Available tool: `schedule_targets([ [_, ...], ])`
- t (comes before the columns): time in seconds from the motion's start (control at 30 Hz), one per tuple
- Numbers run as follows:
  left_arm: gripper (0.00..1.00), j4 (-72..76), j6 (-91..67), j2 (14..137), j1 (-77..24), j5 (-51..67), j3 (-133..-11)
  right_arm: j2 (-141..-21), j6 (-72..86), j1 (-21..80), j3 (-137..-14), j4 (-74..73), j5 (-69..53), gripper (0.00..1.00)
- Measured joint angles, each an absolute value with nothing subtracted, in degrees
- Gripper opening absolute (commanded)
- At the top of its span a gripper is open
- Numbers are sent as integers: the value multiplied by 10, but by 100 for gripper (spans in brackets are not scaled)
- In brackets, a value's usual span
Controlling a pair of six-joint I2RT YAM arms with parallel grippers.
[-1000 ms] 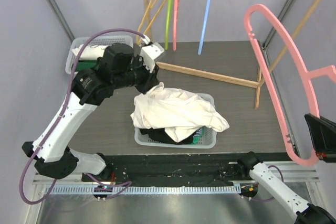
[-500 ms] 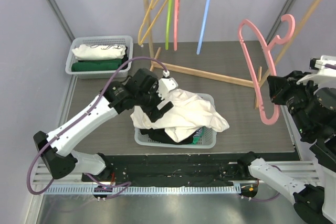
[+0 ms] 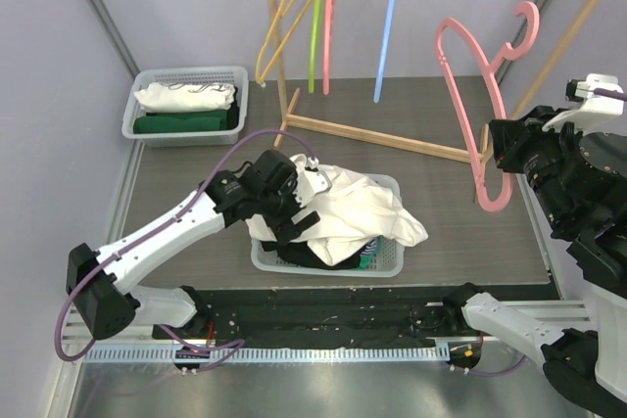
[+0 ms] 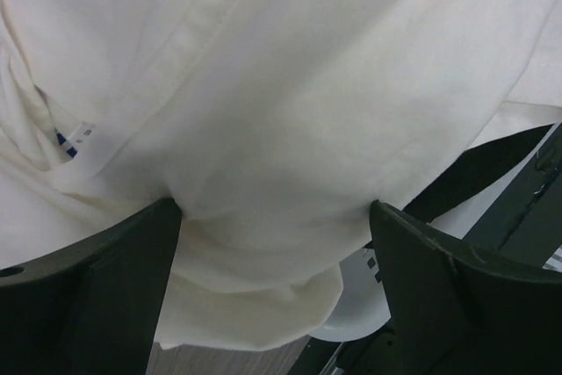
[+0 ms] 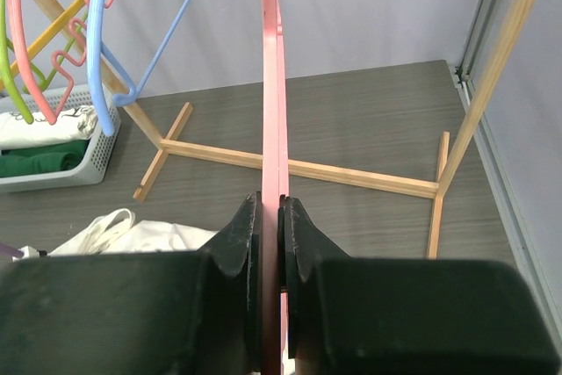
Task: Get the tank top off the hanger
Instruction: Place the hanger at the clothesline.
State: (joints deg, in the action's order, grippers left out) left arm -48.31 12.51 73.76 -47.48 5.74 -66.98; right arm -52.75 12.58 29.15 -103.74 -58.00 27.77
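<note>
The white tank top (image 3: 343, 208) lies heaped over the grey basket (image 3: 387, 259) in the middle of the table, free of any hanger. My left gripper (image 3: 299, 212) sits low at the heap's left side, open. In the left wrist view its two dark fingers (image 4: 97, 287) stand wide apart, with the tank top's cloth (image 4: 281, 85) bulging between them at the left gripper (image 4: 274, 217). The pink hanger (image 3: 460, 75) hangs bare in the air at the right, and my right gripper (image 3: 495, 168) is shut on its shoulder arm. In the right wrist view, the right gripper (image 5: 270, 204) pinches the hanger (image 5: 271, 85) edge-on.
Dark clothes lie under the tank top in the basket. A second grey basket (image 3: 186, 105) with folded white and green clothes stands at the back left. A wooden rack (image 3: 392, 139) at the back carries several coloured hangers (image 3: 318, 17).
My left gripper has opened and dropped down to the heap, letting go of the tank top. The right arm swung the pink hanger from the near right toward the rack.
</note>
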Motion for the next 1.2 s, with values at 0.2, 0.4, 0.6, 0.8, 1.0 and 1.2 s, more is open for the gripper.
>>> schedule_targets([
  [0.2, 5, -469, 151, 738, -475, 87, -667, -530, 126, 291, -1042, -581, 266, 1],
  [0.4, 0, -488, 154, 738, -475, 120, -740, -527, 126, 291, -1046, -580, 264, 1],
  [0.6, 0, -552, 153, 741, -477, 217, -880, -528, 122, 291, -1046, -580, 270, 1],
  [0.8, 4, -629, 169, 723, -495, 377, -974, -528, 116, 291, -1046, -580, 293, 1],
  [1.0, 3, -633, 166, 687, -499, 378, -898, -540, 116, 291, -1046, -578, 306, 1],
  [1.2, 1, -588, 167, 753, -493, 237, -834, -576, 114, 291, -1052, -571, 306, 1],
])
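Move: The left hand hovers open over the bunched white tank top, whose middle is about 9 cm to its right, 3 cm ahead and 4 cm below; the basket's middle is some 8 cm right, level fore and aft, 10 cm below. For the right hand, holding the pink hanger, the rail is roughly 20 cm straight ahead and 20 cm above, the blue hanger about 18 cm left, 18 cm ahead and 8 cm above. Left hand pinches the tank top, lifts it about 19 cm, lowers it some 10; right eases hanger forward. ##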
